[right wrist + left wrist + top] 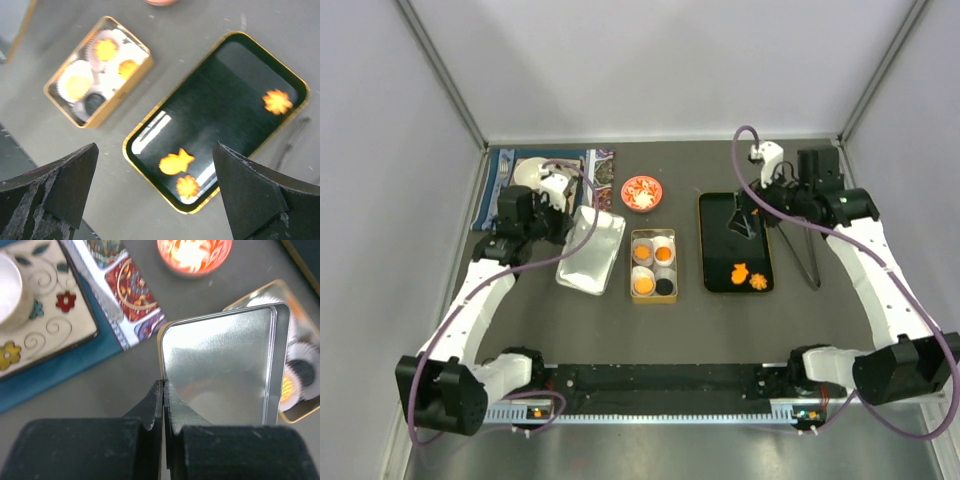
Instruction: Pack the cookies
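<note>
A gold tin box (653, 265) holds white paper cups with cookies: three orange ones (106, 49) and a black one (93, 102). More orange cookies lie on the black tray (712, 250): a fish shape (176, 162), a flower (188, 186) and another flower (277, 101). My left gripper (164, 385) is shut on the edge of the silver tin lid (220, 365), which sits tilted just left of the box (305, 410). My right gripper (155, 146) hangs open above the tray, with nothing between its fingers.
A red-and-white dish (642, 192) stands behind the box. Metal tongs (807, 255) lie right of the tray. A patterned card (125, 290) and a flowered plate with a white bowl on it sit on a blue mat at the back left.
</note>
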You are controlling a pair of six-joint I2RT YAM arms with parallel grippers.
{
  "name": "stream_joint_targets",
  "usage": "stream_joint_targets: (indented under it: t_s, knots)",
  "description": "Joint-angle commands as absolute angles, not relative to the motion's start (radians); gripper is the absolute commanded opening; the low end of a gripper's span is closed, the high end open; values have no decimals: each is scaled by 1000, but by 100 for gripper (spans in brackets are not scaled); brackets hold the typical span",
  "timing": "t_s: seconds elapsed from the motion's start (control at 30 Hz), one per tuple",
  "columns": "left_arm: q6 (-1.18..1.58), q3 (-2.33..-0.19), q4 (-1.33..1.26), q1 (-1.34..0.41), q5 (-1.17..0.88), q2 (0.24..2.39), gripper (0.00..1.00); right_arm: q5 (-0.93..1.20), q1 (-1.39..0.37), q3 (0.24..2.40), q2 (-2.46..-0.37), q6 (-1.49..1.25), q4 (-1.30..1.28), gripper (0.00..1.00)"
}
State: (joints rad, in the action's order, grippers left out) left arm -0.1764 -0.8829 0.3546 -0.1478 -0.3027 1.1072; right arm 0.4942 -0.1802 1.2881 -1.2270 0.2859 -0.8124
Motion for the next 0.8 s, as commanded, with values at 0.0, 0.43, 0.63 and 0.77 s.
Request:
stream_joint_targets:
  t_s: [0.0, 0.43, 0.63, 0.77]
  knots:
    - [-71, -1001, 267, -152, -405, 1072, 0, 659, -250, 1405, -1273, 223, -796, 99]
    - [268, -1143, 100, -204, -437, 1104, 0, 686, -537, 1514, -1410, 16, -474, 99]
    - [334, -1144, 91, -242, -417, 1104, 0, 669, -598, 1540, -1468, -40, -368, 99]
    - [357, -1146, 83, -248, -419, 1098, 0, 670, -632, 1554, -1512, -43, -339, 99]
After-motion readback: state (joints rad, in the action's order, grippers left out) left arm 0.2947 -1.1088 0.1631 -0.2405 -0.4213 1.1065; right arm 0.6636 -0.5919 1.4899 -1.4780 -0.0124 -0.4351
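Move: The left hand already pinches the lid by its left rim, with the cookie tin about 17 cm to its right, 2 cm nearer the base and 16 cm below; the patterned bowl sits 17 cm ahead, 14 cm right and 17 cm down. From the open right hand, the lid's middle is some 33 cm left, about level front to back, and 7 cm lower; the tin is 22 cm left, 1 cm ahead and 22 cm down, the baking tray 7 cm ahead, 2 cm left and 24 cm below. Upward by about 15 cm and some 7 cm to the right, the left hand carries the lid while rolling nearly 30 degrees so its free right side comes up. At the same time the open right hand sweeps about 19 cm left and some 6 cm up, turning counter-clockwise and rolling its left side up, and comes close beside the lid's free right rim without closing. ##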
